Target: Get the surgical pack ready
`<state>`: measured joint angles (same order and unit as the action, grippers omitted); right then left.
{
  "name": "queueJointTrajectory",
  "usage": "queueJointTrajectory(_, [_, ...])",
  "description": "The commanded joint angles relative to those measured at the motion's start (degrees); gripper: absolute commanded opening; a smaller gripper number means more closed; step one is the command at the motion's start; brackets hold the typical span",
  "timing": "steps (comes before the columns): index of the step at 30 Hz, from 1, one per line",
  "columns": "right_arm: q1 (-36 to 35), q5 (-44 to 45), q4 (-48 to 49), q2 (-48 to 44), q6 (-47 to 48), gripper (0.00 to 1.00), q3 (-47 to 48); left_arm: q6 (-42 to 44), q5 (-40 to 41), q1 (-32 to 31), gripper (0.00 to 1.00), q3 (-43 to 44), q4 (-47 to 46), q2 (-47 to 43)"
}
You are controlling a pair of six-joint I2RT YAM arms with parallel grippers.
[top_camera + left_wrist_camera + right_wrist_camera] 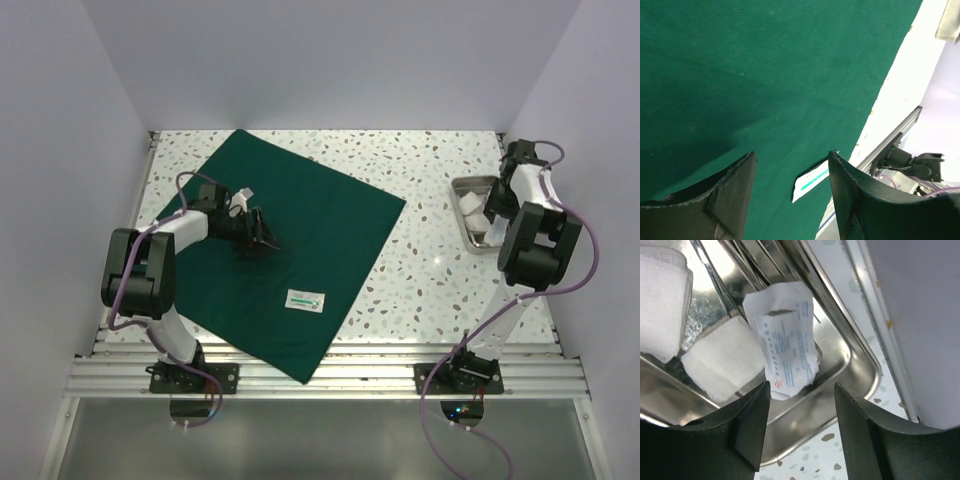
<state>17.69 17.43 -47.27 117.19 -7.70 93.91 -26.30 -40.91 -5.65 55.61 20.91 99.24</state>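
Observation:
The surgical pack, a dark green drape (300, 235), lies spread as a broad sheet on the left half of the table. A small white packet with a green stripe (307, 299) rests on its near part. My left gripper (262, 238) hovers over the drape's middle. Its fingers are open and empty, and the drape (765, 75) and the striped packet (812, 181) show between them. My right gripper (492, 208) hangs over the steel tray (462, 184) at the right, open with nothing in it. Just beyond its fingertips lies a white packet with blue print (785, 347).
The steel tray (842, 357) also holds two white gauze pads (722, 362) and steel instruments (755, 255). It stands close to the right wall. Speckled tabletop (430, 250) separates drape and tray. An aluminium rail (330, 375) runs along the near edge.

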Motion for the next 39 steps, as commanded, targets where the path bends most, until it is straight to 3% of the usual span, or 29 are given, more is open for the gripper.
queueJointTrajectory(1, [-2.0, 4.5, 1.1, -8.9, -2.7, 0.58, -1.2, 1.8, 1.2, -0.7, 0.63, 2.2, 1.2, 0.5])
queueJointTrajectory(7, [-12.8, 0.1, -2.2, -12.5, -6.4, 0.59, -2.0, 2.9, 2.5, -3.7, 0.61, 2.5, 5.3, -1.3])
queueJointTrajectory(14, [-33.9, -18.7, -0.6, -19.3, -5.7, 0.61, -6.8, 0.7, 4.1, -8.3, 0.54, -2.1, 5.9, -7.2])
queueJointTrajectory(17, [-39.7, -27.1, 1.6, -22.1, -6.2, 0.61, -11.4, -1.2, 3.8, -10.1, 0.50, -7.2, 4.1, -9.9])
queueJointTrajectory(22, [-42.9, -34.8, 8.1, -29.0, -9.2, 0.61, -23.2, -4.5, 2.9, -11.9, 0.41, -14.5, 2.0, -14.9])
queueJointTrajectory(28, [-43.0, -36.8, 9.7, -31.9, -7.9, 0.62, -28.2, -10.0, 1.0, -12.4, 0.34, -20.7, 0.1, -17.0])
queueJointTrajectory(39, [-43.0, -39.6, 12.3, -34.3, -6.9, 0.62, -30.9, -20.2, -2.4, -12.6, 0.35, -22.7, -11.3, -10.9])
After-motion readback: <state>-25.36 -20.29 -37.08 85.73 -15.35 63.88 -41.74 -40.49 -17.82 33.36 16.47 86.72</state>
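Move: The small green-striped packet lies flat on the cloth about 15 cm back and 10 cm to the right of the left hand, some 5 cm below it. From the right hand, still down at the tray, the same packet is roughly 53 cm to the left and 22 cm back, 6 cm lower. The tray's middle is level with the right hand and 5 cm to its left; the white paper pouch lies in it, 2 cm left and 2 cm back. The cloth's right corner is about 27 cm left and 3 cm ahead of that hand. The empty right hand lifts out over the tray by about 7 cm and sweeps fast to the left, nearly 40 cm, then drawing back some 12 cm as it turns roughly 50 degrees counter-clockwise and tilts, its fingers staying open, to end above the right edge of the cloth nearer the packet. At the same time the left hand draws back about 13 cm, drifting right and sinking some 3 cm while its fingers narrow to about half their gap and its wrist tilts some 15 degrees, so that the fingertips come up close to the packet's left end, where contact can't be made out. ##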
